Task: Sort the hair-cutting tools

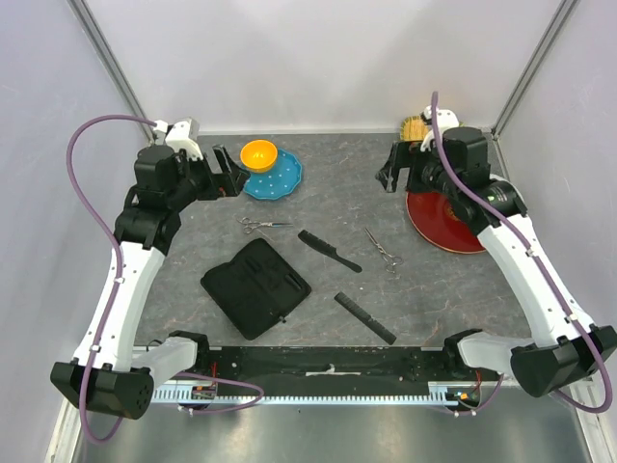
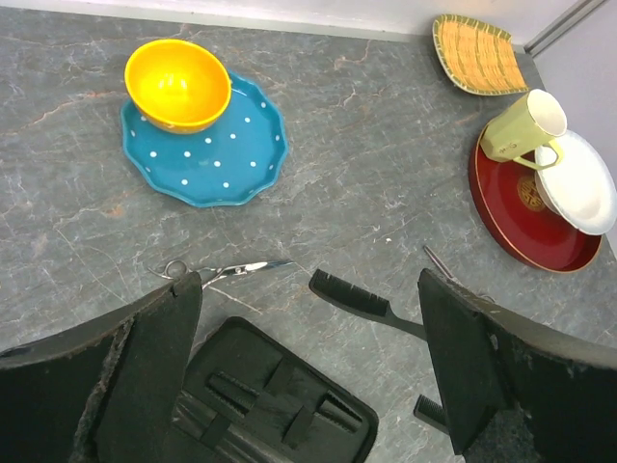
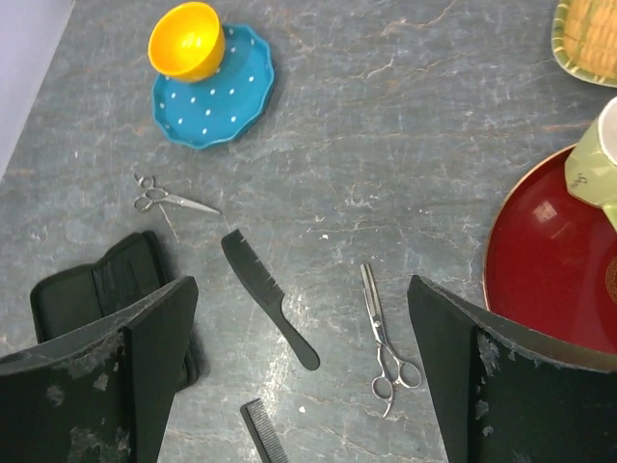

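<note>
Four hair-cutting tools lie on the grey table. One silver pair of scissors (image 1: 260,226) (image 2: 217,273) (image 3: 166,198) lies at the left. A second pair (image 1: 383,252) (image 3: 386,338) lies at the right. A black handled comb (image 1: 329,250) (image 2: 362,301) (image 3: 268,297) lies between them. A straight black comb (image 1: 364,317) (image 3: 265,434) lies nearer the front. My left gripper (image 1: 224,172) (image 2: 308,318) hangs open above the back left, holding nothing. My right gripper (image 1: 390,166) (image 3: 301,318) hangs open at the back right, also holding nothing.
An open black zip case (image 1: 255,287) (image 2: 260,405) lies front left. A blue dotted plate (image 1: 284,178) with an orange bowl (image 1: 258,153) stands at the back. On a red plate (image 1: 443,227) at the right are a green mug (image 2: 521,125) and a white bowl (image 2: 578,183). A woven dish (image 2: 472,53) is in the back corner.
</note>
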Robot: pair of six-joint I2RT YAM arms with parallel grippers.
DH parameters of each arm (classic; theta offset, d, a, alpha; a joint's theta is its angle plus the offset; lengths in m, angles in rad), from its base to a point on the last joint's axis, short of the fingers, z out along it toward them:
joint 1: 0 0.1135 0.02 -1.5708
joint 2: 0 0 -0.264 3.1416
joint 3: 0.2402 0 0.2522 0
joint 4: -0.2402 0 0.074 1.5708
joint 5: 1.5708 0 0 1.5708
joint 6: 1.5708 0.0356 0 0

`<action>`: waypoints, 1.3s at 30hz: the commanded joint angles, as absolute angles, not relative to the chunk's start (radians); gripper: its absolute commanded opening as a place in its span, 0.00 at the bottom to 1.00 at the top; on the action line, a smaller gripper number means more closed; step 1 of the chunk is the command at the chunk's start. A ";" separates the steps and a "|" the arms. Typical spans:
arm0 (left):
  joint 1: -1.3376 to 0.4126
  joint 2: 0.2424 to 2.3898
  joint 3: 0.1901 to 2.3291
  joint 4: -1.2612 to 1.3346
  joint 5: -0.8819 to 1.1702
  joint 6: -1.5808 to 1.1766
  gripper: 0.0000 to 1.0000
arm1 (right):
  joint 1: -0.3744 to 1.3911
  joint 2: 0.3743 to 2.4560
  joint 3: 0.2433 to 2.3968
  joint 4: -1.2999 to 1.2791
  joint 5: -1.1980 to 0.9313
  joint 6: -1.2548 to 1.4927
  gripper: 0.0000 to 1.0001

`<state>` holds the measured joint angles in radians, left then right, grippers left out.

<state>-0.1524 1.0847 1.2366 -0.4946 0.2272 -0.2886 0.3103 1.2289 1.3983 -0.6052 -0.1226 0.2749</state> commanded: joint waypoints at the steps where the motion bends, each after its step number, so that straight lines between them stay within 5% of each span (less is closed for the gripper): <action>1: -0.150 1.059 1.216 -0.451 0.213 -0.330 1.00 | 0.388 1.247 1.381 -0.609 -0.077 0.230 0.98; 13: -0.150 1.048 1.141 -0.436 0.120 -0.374 1.00 | 0.564 1.368 1.342 -0.584 -0.087 0.101 0.97; 28: -0.147 1.117 1.134 -0.476 0.144 -0.351 0.98 | 0.738 1.870 1.450 -0.753 0.047 -0.100 0.57; 39: -0.146 1.124 1.120 -0.476 0.163 -0.321 0.98 | 0.738 1.990 1.485 -0.759 0.020 -0.156 0.48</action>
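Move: Some 14 cm to the right hand's left and 2 cm back lies the middle of the handled comb, on the table about 32 cm below. Level with that comb but 11 cm to its right are the thinning scissors. The straight comb lies 18 cm back and 6 cm left of the right hand, the black case 10 cm back and 30 cm left. For the left hand, the handled comb is about 19 cm to its right, 1 cm back and 32 cm below. Swinging left and then plunging, the right hand drops nearly 30 cm and ends some 12 cm to the left and slightly back, close above the handled comb's grip. Its fingers tip from slanting forward to almost straight down, turn counter-clockwise and narrow to half open, without touching the comb. The left hand sinks about 6 cm, fingers wide open. ##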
